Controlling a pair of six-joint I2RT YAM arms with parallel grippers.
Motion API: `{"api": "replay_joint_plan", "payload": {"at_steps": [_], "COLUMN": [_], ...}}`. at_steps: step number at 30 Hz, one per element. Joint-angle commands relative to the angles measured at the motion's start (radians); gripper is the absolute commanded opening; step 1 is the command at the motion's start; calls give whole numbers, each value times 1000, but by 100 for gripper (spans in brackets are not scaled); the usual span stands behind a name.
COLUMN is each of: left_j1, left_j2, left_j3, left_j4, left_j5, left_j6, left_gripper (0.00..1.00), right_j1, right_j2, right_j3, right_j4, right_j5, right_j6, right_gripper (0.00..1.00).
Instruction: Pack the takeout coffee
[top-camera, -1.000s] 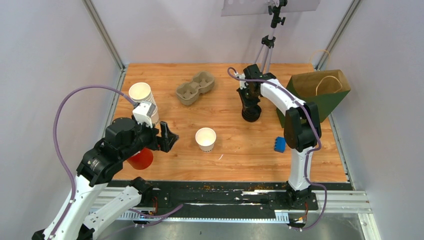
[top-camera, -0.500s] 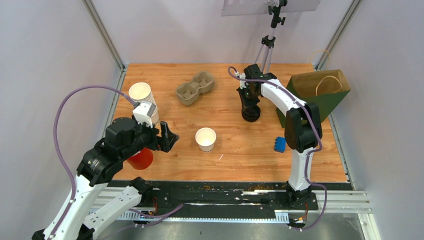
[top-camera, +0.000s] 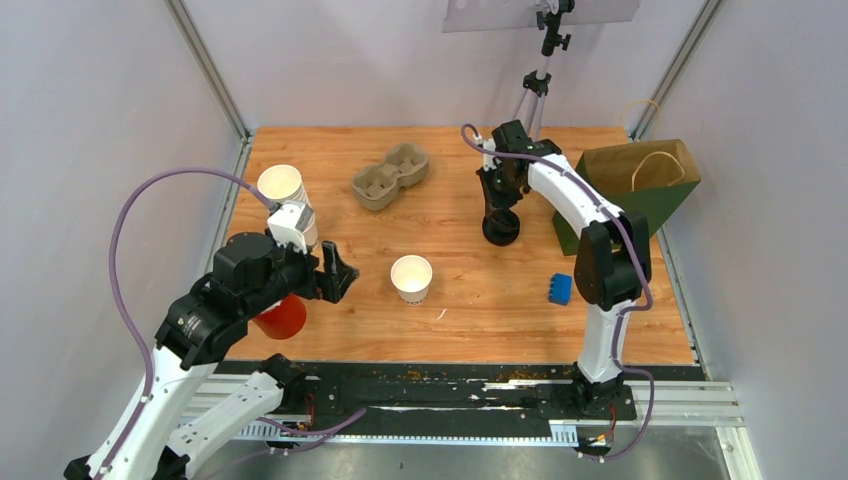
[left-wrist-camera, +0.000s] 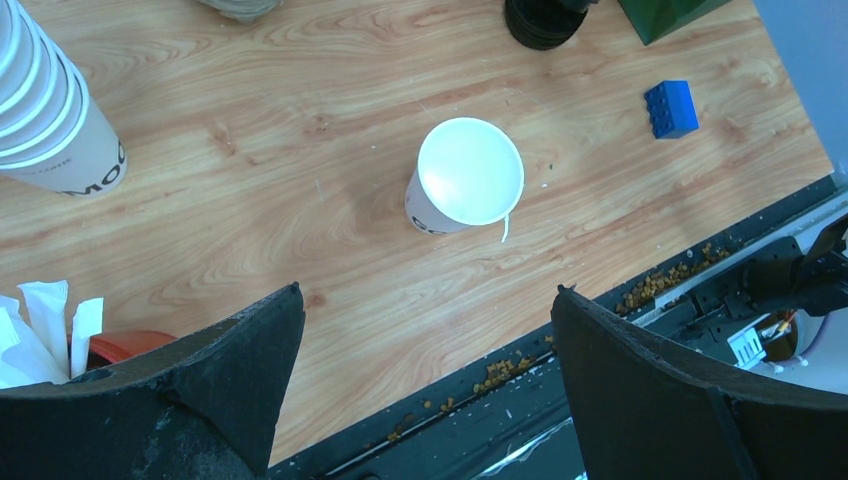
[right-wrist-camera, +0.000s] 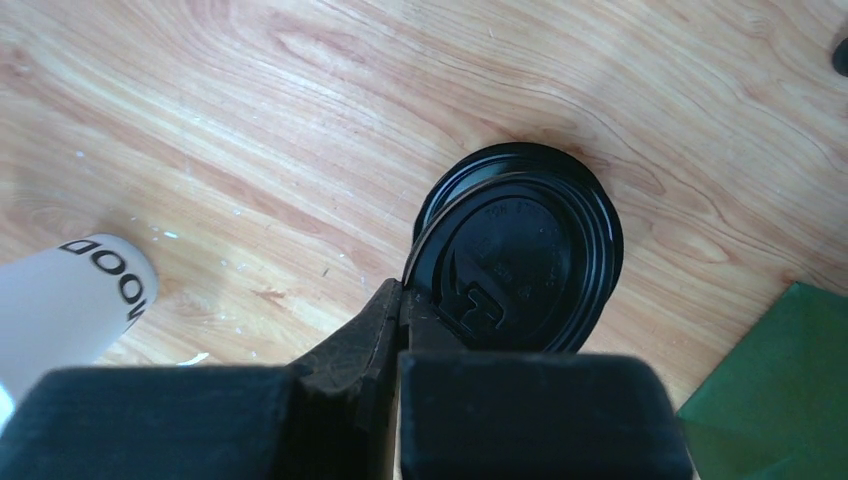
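Observation:
The takeout coffee cup (top-camera: 411, 278), white-sided and without a lid, stands upright mid-table; from the left wrist its cream inside (left-wrist-camera: 468, 175) shows. My left gripper (top-camera: 335, 272) hangs open to the cup's left, nothing between its fingers (left-wrist-camera: 428, 292). Further back, my right gripper (top-camera: 497, 200) is shut on the rim of a black lid (right-wrist-camera: 510, 260). It holds that lid tilted just above the black lids (top-camera: 501, 230) left on the table. The pinch (right-wrist-camera: 405, 292) is at the lid's near-left edge.
A cardboard two-cup carrier (top-camera: 390, 175) lies at the back. A green paper bag (top-camera: 640, 185) stands at the right edge. Stacked white cups (top-camera: 285, 195) and a red cup of white paper napkins (top-camera: 283, 318) are by the left arm. A blue brick (top-camera: 560, 288) lies near right.
My right gripper has risen a little off the lid pile, taking one black lid up with it. The left arm and the white cup have not moved.

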Motion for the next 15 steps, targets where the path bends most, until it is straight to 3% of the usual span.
{"api": "replay_joint_plan", "payload": {"at_steps": [1, 8, 15], "left_j1": [-1, -3, -4], "left_j2": [22, 23, -2], "left_j3": [50, 44, -131], "left_j4": [43, 199, 624], "left_j5": [-4, 57, 275], "left_j6": [24, 151, 213], "left_gripper": [99, 100, 100], "right_j1": [-3, 7, 48], "right_j2": [-110, -303, -596], "right_j3": [66, -40, -327], "right_j4": [-23, 93, 513], "right_j5": [-62, -321, -538], "right_j6": [40, 247, 660], "right_gripper": [0, 0, 0]}}
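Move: The right hand already pinches a black lid by its edge, just above the lid stack, whose middle lies about 3 cm to its right, 1 cm back and 5 cm below. The white paper cup stands roughly 13 cm back, 17 cm left and 3 cm lower; the cup carrier is some 12 cm ahead, 23 cm left, 6 cm lower. From the open left hand the cup lies about 8 cm ahead, 10 cm right and 20 cm below. Still pinching the lid's rim between shut fingers, the right hand lifts it ever faster off the stack area, up about 15 cm, swinging back and left to the cup's side as it rolls some 35 degrees, left side up. The left hand, empty and wide open, climbs about 5 cm, reaching right and a little forward while its fingers tip up. ##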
